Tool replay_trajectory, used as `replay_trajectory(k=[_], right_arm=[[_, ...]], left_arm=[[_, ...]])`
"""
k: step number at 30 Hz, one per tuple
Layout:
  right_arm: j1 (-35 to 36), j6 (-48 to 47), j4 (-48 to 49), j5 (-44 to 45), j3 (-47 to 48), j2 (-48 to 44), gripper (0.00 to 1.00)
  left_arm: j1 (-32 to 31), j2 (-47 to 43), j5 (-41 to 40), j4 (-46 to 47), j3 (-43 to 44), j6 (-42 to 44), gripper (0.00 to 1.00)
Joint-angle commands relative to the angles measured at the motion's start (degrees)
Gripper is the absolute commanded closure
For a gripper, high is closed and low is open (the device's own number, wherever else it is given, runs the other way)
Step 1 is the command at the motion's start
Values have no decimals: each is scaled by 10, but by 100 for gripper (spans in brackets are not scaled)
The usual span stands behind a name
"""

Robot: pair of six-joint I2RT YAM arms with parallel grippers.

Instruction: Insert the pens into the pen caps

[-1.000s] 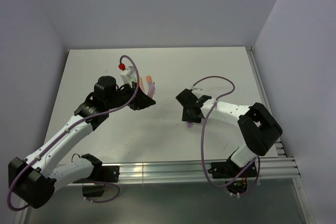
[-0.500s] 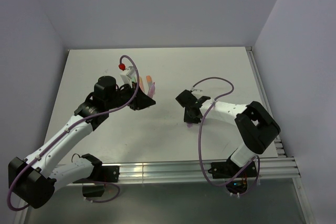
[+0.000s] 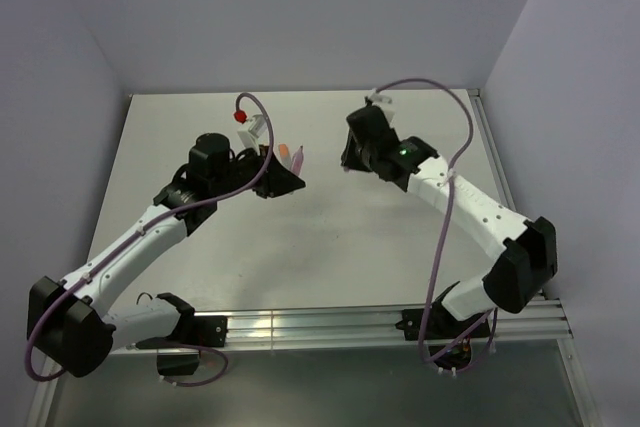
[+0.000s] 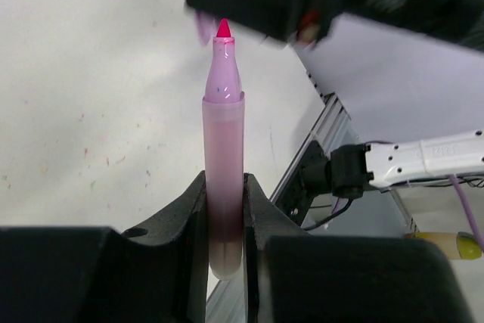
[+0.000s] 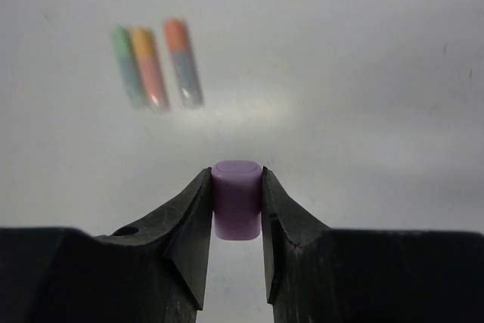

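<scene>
My left gripper (image 3: 287,180) (image 4: 224,181) is shut on the pink-purple pen (image 4: 223,134), pale barrel between the jaws and bare pink tip pointing away. The pen shows faintly in the top view (image 3: 299,159). My right gripper (image 3: 347,159) (image 5: 236,177) is shut on the purple cap (image 5: 237,200) and holds it above the table. In the left wrist view the right gripper (image 4: 257,1) hangs just past the pen's tip, with the purple cap (image 4: 203,26) slightly left of the tip. They are close but apart.
Three other markers lie side by side on the table below, blurred: a green one (image 5: 127,73) and two orange ones (image 5: 150,69) (image 5: 184,62). An orange one shows beside the left gripper (image 3: 285,151). The table's rail (image 3: 350,325) runs along the near edge.
My right arm has risen from the table's middle and swung back and left with the purple cap, up to the pen's tip. My left gripper has shifted slightly right.
</scene>
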Motion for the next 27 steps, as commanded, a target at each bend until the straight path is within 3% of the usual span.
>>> replay_trajectory(k=[1,5,13,27], right_arm=[[-21,-55,-29,35,97,-23,100],[-43,-67,-34,37,174,-19,100],[-81,-69,-2,-27,184,-32,100],[-72,-47,33,-108,157,-25,100]], left_arm=[[-10,24,11,80,48,-22,100],[-63,64,-59,126,69,-25,100],[-109,103,-149,237,39,-41,100],[-140,150,-158,262,33,-46,100]])
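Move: Some 11 cm to the right of the left hand, about 6 cm farther out and a little lower, is the purple cap, in the right gripper. From the right hand, the upright pink pen in the left gripper stands about 10 cm left, 4 cm back and 9 cm up. The orange-capped pen lies on the table about 8 cm ahead and 11 cm left of the right hand; the yellow-capped pen is 4 cm left of it. Rising fast by some 13 cm and reaching about 4 cm forward, the right hand carries the cap up, its fingers tipping upward about 15 degrees, then hovers and eases back left. Meanwhile the left hand brings the upright pen about 9 cm right and slightly forward towards the cap, lifting a little before sinking again. Both grippers keep their hold. ##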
